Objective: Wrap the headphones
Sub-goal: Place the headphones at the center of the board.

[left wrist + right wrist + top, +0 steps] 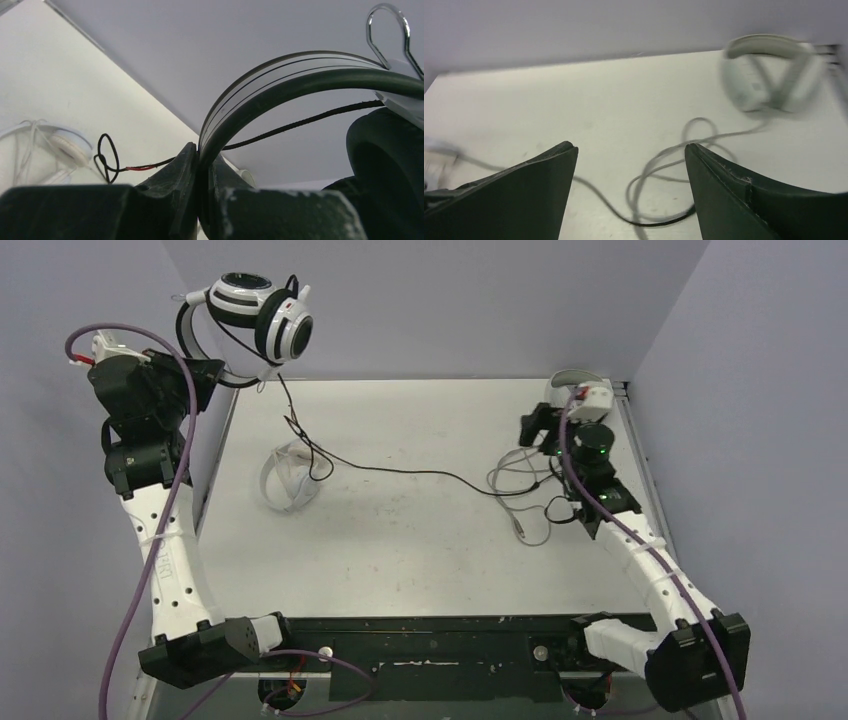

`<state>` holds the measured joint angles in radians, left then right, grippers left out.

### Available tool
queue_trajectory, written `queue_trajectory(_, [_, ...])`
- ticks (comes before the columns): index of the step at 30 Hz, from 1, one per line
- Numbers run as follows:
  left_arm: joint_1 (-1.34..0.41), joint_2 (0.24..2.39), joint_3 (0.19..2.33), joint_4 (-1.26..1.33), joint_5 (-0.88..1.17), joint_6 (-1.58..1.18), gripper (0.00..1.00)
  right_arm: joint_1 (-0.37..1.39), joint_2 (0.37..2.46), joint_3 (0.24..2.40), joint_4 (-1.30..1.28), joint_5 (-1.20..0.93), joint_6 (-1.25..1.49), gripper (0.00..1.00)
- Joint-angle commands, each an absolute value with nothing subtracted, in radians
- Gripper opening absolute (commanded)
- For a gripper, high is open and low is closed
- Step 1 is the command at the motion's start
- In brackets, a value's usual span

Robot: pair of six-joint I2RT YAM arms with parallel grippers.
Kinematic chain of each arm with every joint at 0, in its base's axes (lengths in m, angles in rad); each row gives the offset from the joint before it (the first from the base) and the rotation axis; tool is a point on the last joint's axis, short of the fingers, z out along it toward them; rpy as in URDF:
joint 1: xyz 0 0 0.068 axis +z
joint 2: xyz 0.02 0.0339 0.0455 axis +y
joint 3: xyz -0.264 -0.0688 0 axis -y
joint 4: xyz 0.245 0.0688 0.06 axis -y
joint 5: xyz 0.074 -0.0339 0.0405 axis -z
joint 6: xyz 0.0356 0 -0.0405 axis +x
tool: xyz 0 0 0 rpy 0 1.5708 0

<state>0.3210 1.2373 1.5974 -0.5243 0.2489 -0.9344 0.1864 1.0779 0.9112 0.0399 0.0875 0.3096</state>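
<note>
The larger black-and-white headphones (262, 315) hang in the air at the back left. My left gripper (222, 375) is shut on their black headband (280, 85), with the jaws pinching the band's middle (202, 155). Their black cable (400, 472) drops to the table and runs right toward my right gripper (532, 426). The small all-white headphones (286, 480) lie on the table below the raised set, also seen in the left wrist view (65, 145). My right gripper (629, 155) stands open above the table with nothing between its fingers.
A light grey over-ear pair (578, 390) sits at the back right corner, blurred in the right wrist view (769, 75). Its grey cable (659, 160) lies in loose loops under my right gripper, crossing the black cable's end (664, 223). Purple walls close the back and sides.
</note>
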Motion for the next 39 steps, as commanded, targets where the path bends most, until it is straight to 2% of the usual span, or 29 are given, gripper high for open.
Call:
queue_trajectory(1, [0.319, 1.19, 1.716, -0.358, 0.351, -1.027, 0.0, 0.409, 1.16, 0.839, 0.31, -0.183, 0.106, 0.8])
queue_trajectory(5, [0.294, 1.185, 1.733, -0.292, 0.394, -1.086, 0.0, 0.525, 1.251, 0.807, 0.469, -0.316, -0.074, 0.78])
queue_trajectory(9, [0.273, 1.181, 1.738, -0.228, 0.426, -1.137, 0.0, 0.552, 1.344, 0.796, 0.627, -0.451, -0.15, 0.78])
queue_trajectory(16, [0.236, 1.193, 1.792, -0.161, 0.459, -1.197, 0.0, 0.591, 1.527, 0.813, 0.842, -0.663, -0.179, 0.84])
queue_trajectory(23, [0.188, 1.236, 1.848, -0.126, 0.468, -1.24, 0.0, 0.641, 1.742, 0.85, 1.163, -0.731, -0.081, 0.84])
queue_trajectory(27, [0.165, 1.259, 1.865, -0.125, 0.465, -1.249, 0.0, 0.696, 1.827, 0.891, 1.243, -0.691, -0.064, 0.84])
queue_trajectory(34, [0.13, 1.295, 1.918, -0.132, 0.44, -1.267, 0.0, 0.749, 2.043, 0.997, 1.564, -0.664, 0.075, 0.86])
queue_trajectory(39, [0.112, 1.325, 1.959, -0.142, 0.431, -1.267, 0.0, 0.791, 2.082, 1.087, 1.623, -0.673, 0.137, 0.85])
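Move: The hanging knot of the black cable lies about 50 cm left of the right hand, roughly level ahead and 9 cm lower; the white headphones lie 58 cm left, 3 ahead, 27 below that hand, the grey cable 7 left, level ahead, 28 below. The left hand holds the black-and-white headphones; from it the board's centre is some 35 cm right, level ahead, 43 below. Open right hand sweeps about 38 cm left towards the hanging cable while left raises the headphones 16 cm. ##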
